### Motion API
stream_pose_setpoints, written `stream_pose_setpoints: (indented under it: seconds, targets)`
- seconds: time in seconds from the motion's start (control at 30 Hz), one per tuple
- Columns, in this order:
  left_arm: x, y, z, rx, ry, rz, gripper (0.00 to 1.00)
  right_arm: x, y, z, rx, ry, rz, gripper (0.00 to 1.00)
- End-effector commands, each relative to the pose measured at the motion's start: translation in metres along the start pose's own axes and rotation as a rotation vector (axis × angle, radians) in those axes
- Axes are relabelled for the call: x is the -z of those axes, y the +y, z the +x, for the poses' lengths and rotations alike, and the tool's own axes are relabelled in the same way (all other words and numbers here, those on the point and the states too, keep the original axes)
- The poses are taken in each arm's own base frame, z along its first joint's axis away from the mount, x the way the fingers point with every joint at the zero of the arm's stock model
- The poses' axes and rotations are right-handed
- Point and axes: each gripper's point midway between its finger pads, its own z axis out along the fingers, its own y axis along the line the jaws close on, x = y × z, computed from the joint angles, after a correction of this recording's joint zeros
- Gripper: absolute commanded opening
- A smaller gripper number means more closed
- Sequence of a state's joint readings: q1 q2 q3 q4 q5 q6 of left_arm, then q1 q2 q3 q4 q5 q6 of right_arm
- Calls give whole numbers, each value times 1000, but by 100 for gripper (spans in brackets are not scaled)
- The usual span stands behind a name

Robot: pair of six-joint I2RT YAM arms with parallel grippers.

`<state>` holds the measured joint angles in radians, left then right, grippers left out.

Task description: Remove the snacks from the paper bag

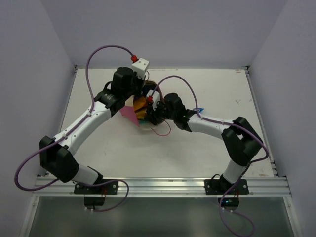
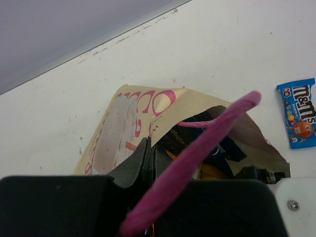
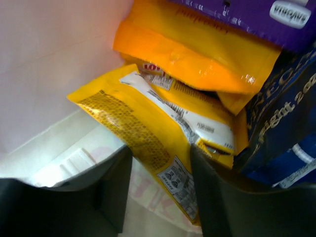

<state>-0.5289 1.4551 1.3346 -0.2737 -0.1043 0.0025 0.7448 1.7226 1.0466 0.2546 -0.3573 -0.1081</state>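
The paper bag [image 1: 130,114] lies tipped on the table, its cream front [image 2: 123,123] facing the left wrist camera. My left gripper [image 2: 149,157] is shut on the bag's rim, and a pink cord handle [image 2: 207,143] crosses in front of it. My right gripper [image 3: 160,190] reaches into the bag, open, with its jaws either side of a yellow packet's [image 3: 148,126] corner. The other snacks behind it are an orange packet [image 3: 197,54], a purple one [image 3: 247,15] and a dark blue one [image 3: 284,118]. A small blue packet [image 2: 300,114] lies outside on the table.
The bag's pink inner wall [image 3: 49,59] closes in my right gripper on the left. In the top view both arms meet over the bag at the table's middle back [image 1: 148,106]. The small blue packet [image 1: 199,109] lies just right of my right wrist.
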Motion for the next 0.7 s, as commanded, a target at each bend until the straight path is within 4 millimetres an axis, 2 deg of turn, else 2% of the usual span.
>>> stream_pose_setpoints:
  seconds: [0.0, 0.07, 0.1, 0.17, 0.2, 0.27, 0.3, 0.33, 0.37, 0.4, 0.43, 0.5, 0.53, 0.57, 0.63, 0.67]
  targets:
    - [13, 6, -16, 1, -49, 0, 0, -4, -8, -14, 3, -14, 19, 39]
    - [12, 6, -15, 3, -47, 0, 0, -3, -9, -19, 9, -20, 26, 27]
    - [13, 5, -15, 3, -47, 3, 0, -2, -11, -22, 12, -26, 32, 16]
    - [13, 5, -15, 3, -52, 3, 0, 1, -10, -24, 13, -28, 36, 6]
    - [13, 7, -15, 4, -54, -4, 0, 7, -8, -34, 21, -45, 35, 1]
    - [12, 9, -14, 2, -54, -17, 0, 21, -3, -46, 12, -62, 33, 0]
    - [12, 12, -14, 3, -53, -35, 0, 41, 2, -68, 15, -113, 42, 0]
    - [11, 14, -13, 5, -51, -44, 0, 53, 4, -78, 16, -136, 56, 0]
    - [12, 15, -14, 6, -55, -54, 0, 66, 4, -79, 8, -129, 78, 0]
    - [12, 17, -15, 6, -55, -64, 0, 90, 5, -102, 11, -187, 114, 0]
    - [11, 17, -15, 6, -58, -66, 0, 104, -4, -106, -2, -196, 187, 0]
    - [11, 18, -18, 8, -69, -71, 0, 127, -13, -104, -51, -191, 268, 0]
    - [11, 18, -19, 8, -73, -73, 0, 150, -22, -116, -55, -239, 346, 0]
    - [11, 18, -18, 7, -72, -72, 0, 160, -31, -102, -116, -207, 389, 0]
    - [10, 16, -17, 7, -70, -59, 0, 178, -42, -99, -194, -221, 450, 0]
    - [10, 14, -16, 4, -69, -50, 0, 188, -58, -86, -237, -189, 517, 0]
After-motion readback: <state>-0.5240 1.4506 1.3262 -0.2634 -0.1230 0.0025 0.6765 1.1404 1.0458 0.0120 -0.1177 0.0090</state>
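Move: The yellow snack packet lies inside the bag between the right hand's open fingertips, its middle about 1 cm ahead, 2 cm left and 1 cm below. Deeper in, at much the same height, are the orange packet, 4 cm ahead and 5 cm left, and the dark blue packet, some 8 cm straight ahead. The M&M's packet lies outside on the table, about 5 cm ahead, 18 cm right and 13 cm down. From the left hand the yellow packet is roughly 7 cm back, 2 cm right and 15 cm below. Almost in place at first, the right fingers shut across the yellow packet's middle and pinch it; then the hand goes steeply up out of the bag's mouth, about 20 cm, swinging some 10 cm to the right, away from the bag, as the wrist turns about 20 degrees clockwise and tips the fingers up. The left hand stays put, still pinching the bag's rim. ##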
